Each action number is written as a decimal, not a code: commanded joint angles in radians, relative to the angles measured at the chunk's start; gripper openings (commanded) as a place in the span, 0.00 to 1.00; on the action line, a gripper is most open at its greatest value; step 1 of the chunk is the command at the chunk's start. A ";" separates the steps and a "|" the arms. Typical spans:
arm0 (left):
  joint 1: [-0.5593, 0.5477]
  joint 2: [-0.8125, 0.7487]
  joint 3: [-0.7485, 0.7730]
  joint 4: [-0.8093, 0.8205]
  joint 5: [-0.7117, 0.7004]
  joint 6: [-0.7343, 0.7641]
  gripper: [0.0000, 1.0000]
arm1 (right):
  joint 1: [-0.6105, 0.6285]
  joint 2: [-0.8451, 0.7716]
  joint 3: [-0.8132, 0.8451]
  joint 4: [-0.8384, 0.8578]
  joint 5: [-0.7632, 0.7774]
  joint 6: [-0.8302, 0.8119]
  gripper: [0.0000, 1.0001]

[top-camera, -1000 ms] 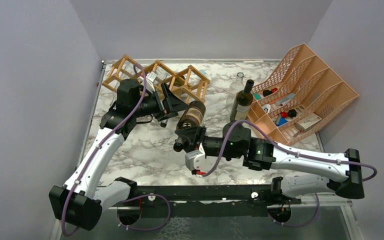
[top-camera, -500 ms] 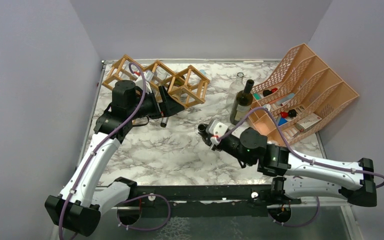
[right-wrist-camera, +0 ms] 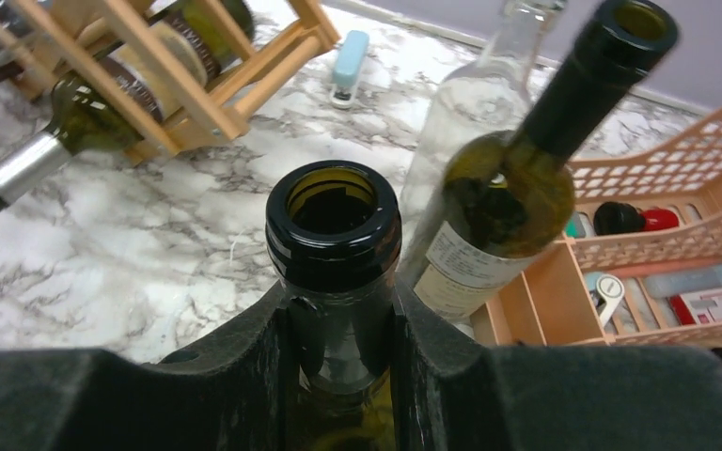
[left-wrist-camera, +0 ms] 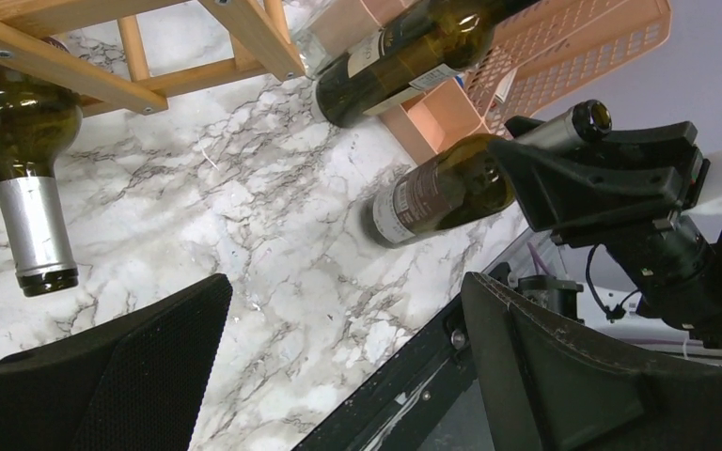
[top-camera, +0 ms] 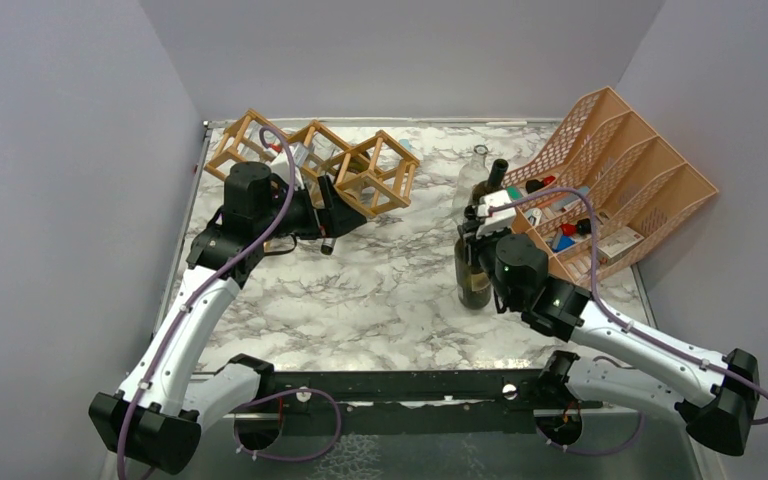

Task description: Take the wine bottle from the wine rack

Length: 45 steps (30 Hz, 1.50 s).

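The light wooden wine rack (top-camera: 400,150) lies at the back left of the marble table, and one bottle (top-camera: 327,245) still pokes its silver-capped neck out of it. My right gripper (top-camera: 477,235) is shut on the neck of a dark green wine bottle (top-camera: 474,285), held upright well to the right of the rack. In the right wrist view the pads clamp the neck just under the open mouth (right-wrist-camera: 334,211). Whether its base touches the table I cannot tell. My left gripper (top-camera: 345,208) hangs open beside the rack's front, with nothing between its fingers (left-wrist-camera: 103,376).
A dark labelled bottle (top-camera: 496,172) and a clear glass bottle (top-camera: 475,160) stand just behind the held one. The peach mesh file organizer (top-camera: 650,165), with small items in it, fills the back right. Grey walls close in on both sides.
My right arm has swung the bottle from in front of the rack to the right and turned it upright beside the standing bottles. The left arm has hardly moved.
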 commanded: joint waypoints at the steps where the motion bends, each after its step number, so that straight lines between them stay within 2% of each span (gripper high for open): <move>1: 0.001 -0.044 0.052 -0.006 -0.010 0.035 0.99 | -0.028 -0.059 -0.041 0.191 0.146 0.048 0.01; 6: 0.001 -0.091 0.064 -0.018 -0.039 0.046 0.99 | -0.051 -0.081 -0.110 0.361 0.241 -0.036 0.01; 14: 0.001 -0.121 0.068 -0.019 -0.035 0.031 0.99 | -0.150 -0.059 -0.203 0.638 0.240 -0.118 0.01; 26: 0.001 -0.124 0.054 -0.010 -0.036 0.020 0.99 | -0.253 -0.018 -0.271 0.767 0.185 -0.067 0.01; 32: 0.001 -0.122 0.058 -0.011 -0.026 0.020 0.99 | -0.300 0.015 -0.292 0.794 0.115 -0.029 0.01; 41: 0.002 -0.120 0.055 -0.010 -0.021 0.020 0.99 | -0.318 0.063 -0.290 0.792 0.103 -0.008 0.01; 42: 0.002 -0.121 0.053 -0.011 -0.019 0.019 0.99 | -0.318 0.062 -0.285 0.770 0.099 -0.004 0.02; 45: 0.001 -0.122 0.046 -0.011 -0.014 0.022 0.99 | -0.317 0.049 -0.272 0.699 0.074 0.007 0.24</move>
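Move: The held bottle is bound for a table spot about 10 cm to the right of the right hand, 6 cm ahead and some 25 cm below. The dark bottle already standing there is about 11 cm ahead and 4 cm right, its middle 10 cm lower; the clear bottle is 17 cm ahead, 3 cm right. The pink crate's middle lies about 16 cm ahead and 29 cm right. From the left hand that spot is some 29 cm right, 3 cm ahead and far below. The wine bottle, still pinched by the neck in the right fingers, is carried about 10 cm right towards the crate and then some 6 cm forward in all, to the near right side of the standing dark bottle; the wrist swings some 25 degrees clockwise and tips its fingers up. Meanwhile the empty left hand, fingers wide open, rises about 5 cm beside the rack, draws slightly back and stops. ##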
